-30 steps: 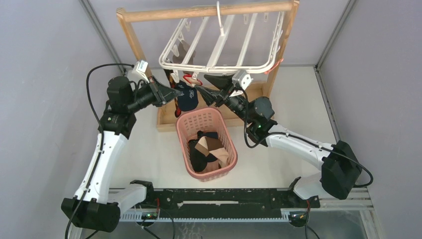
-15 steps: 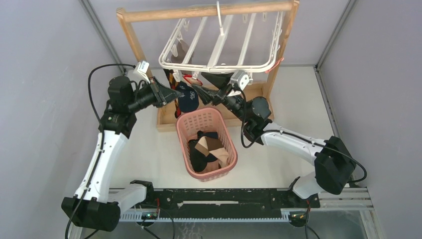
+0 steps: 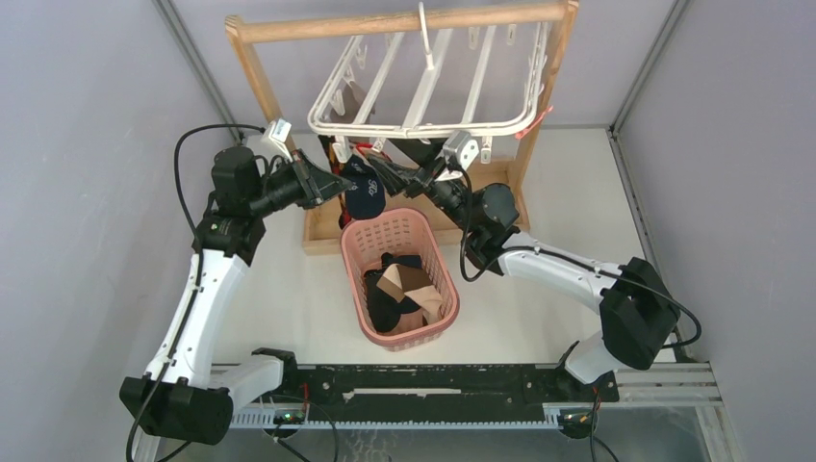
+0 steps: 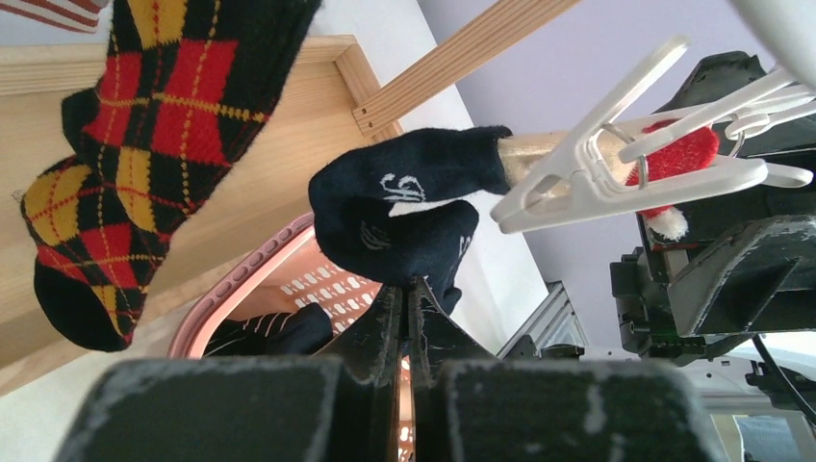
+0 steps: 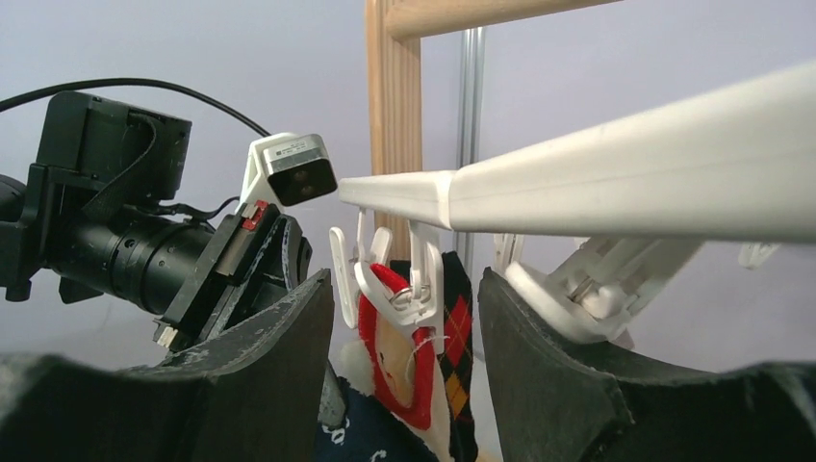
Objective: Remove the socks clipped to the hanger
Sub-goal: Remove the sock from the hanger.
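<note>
The white hanger (image 3: 414, 129) hangs from the wooden rack's top bar. A dark sock with white marks (image 3: 364, 190) (image 4: 395, 207) is held at its red-and-white cuff (image 5: 390, 356) by a white clip (image 4: 587, 178) (image 5: 423, 279). My left gripper (image 3: 343, 183) (image 4: 412, 287) is shut, its tips pinching that sock's lower edge. My right gripper (image 3: 383, 173) (image 5: 404, 289) is open just under the hanger's front rail, one finger on each side of the clip and not touching it. A red-yellow argyle sock (image 4: 144, 144) (image 5: 458, 327) hangs clipped behind.
A pink basket (image 3: 352, 248) (image 4: 241, 279) stands below the hanger and holds several socks (image 3: 404, 294). The wooden rack (image 3: 385, 21) has posts at left and right and a flat base (image 3: 319, 229). Grey walls close in on both sides.
My right gripper has moved left, under the hanger's front rail, up to the clip, and its jaws have widened slightly. The left gripper has stayed shut at the dark sock.
</note>
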Controlling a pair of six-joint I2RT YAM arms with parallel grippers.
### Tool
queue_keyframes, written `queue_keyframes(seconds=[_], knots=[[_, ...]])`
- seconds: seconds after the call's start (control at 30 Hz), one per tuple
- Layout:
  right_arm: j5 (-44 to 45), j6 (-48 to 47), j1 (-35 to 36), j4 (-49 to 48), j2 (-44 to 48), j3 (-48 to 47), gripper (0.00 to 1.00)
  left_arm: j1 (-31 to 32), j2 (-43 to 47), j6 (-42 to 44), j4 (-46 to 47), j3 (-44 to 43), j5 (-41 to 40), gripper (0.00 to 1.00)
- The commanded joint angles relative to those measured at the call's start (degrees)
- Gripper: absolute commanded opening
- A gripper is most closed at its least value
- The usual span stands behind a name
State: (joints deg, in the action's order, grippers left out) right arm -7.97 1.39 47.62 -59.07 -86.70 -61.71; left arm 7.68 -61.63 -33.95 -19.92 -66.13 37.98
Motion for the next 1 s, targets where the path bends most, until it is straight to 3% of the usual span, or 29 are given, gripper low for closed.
queue_keyframes(seconds=[0.0, 0.37, 0.53, 0.83, 0.97], knots=[[0.1, -0.2, -0.2, -2.6, -0.6, -3.3, 0.64, -0.5, 0.3, 1.5, 1.0, -4.7, 1.6, 0.05], [-0.4, 0.1, -0.2, -2.5, -1.1, -3.9, 0.53, -0.4, 0.2, 1.6, 1.0, -4.4, 1.8, 0.05], [-0.8, 0.3, -0.4, -2.2, -0.8, -3.9, 0.41, -0.4, 0.2, 1.6, 1.0, -4.4, 1.8, 0.05], [-2.2, 0.5, -0.7, -0.7, -0.3, -4.3, 0.06, -0.5, 0.8, 1.2, 1.1, -4.2, 1.9, 0.05], [-2.3, 0.9, -0.8, 0.1, -0.2, -4.2, 0.03, -0.5, 1.1, 0.9, 1.1, -4.0, 2.1, 0.05]])
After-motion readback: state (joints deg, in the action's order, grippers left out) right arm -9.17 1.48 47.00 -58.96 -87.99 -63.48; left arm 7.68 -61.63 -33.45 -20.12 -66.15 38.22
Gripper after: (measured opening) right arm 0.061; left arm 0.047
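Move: The clip gripping the navy sock's red cuff is right between the right hand's spread fingers, only about 1 cm ahead, 1 cm left and 1 cm above. From the right hand, the next clip along the rail is roughly 7 cm left and 1 cm ahead, level with it; the argyle sock hangs some 4 cm ahead, 6 cm left and 8 cm lower. From the left hand the cuff's clip is about 2 cm ahead, 4 cm right and 9 cm up. Nearly in place, easing only about half a centimetre forward and hardly turning, the right hand closes its fingers from well open to almost shut, pinching the clip under the hanger's near rail to free the red cuff. The left hand stays still with its fingers shut, keeping its pinch on the navy sock below. ##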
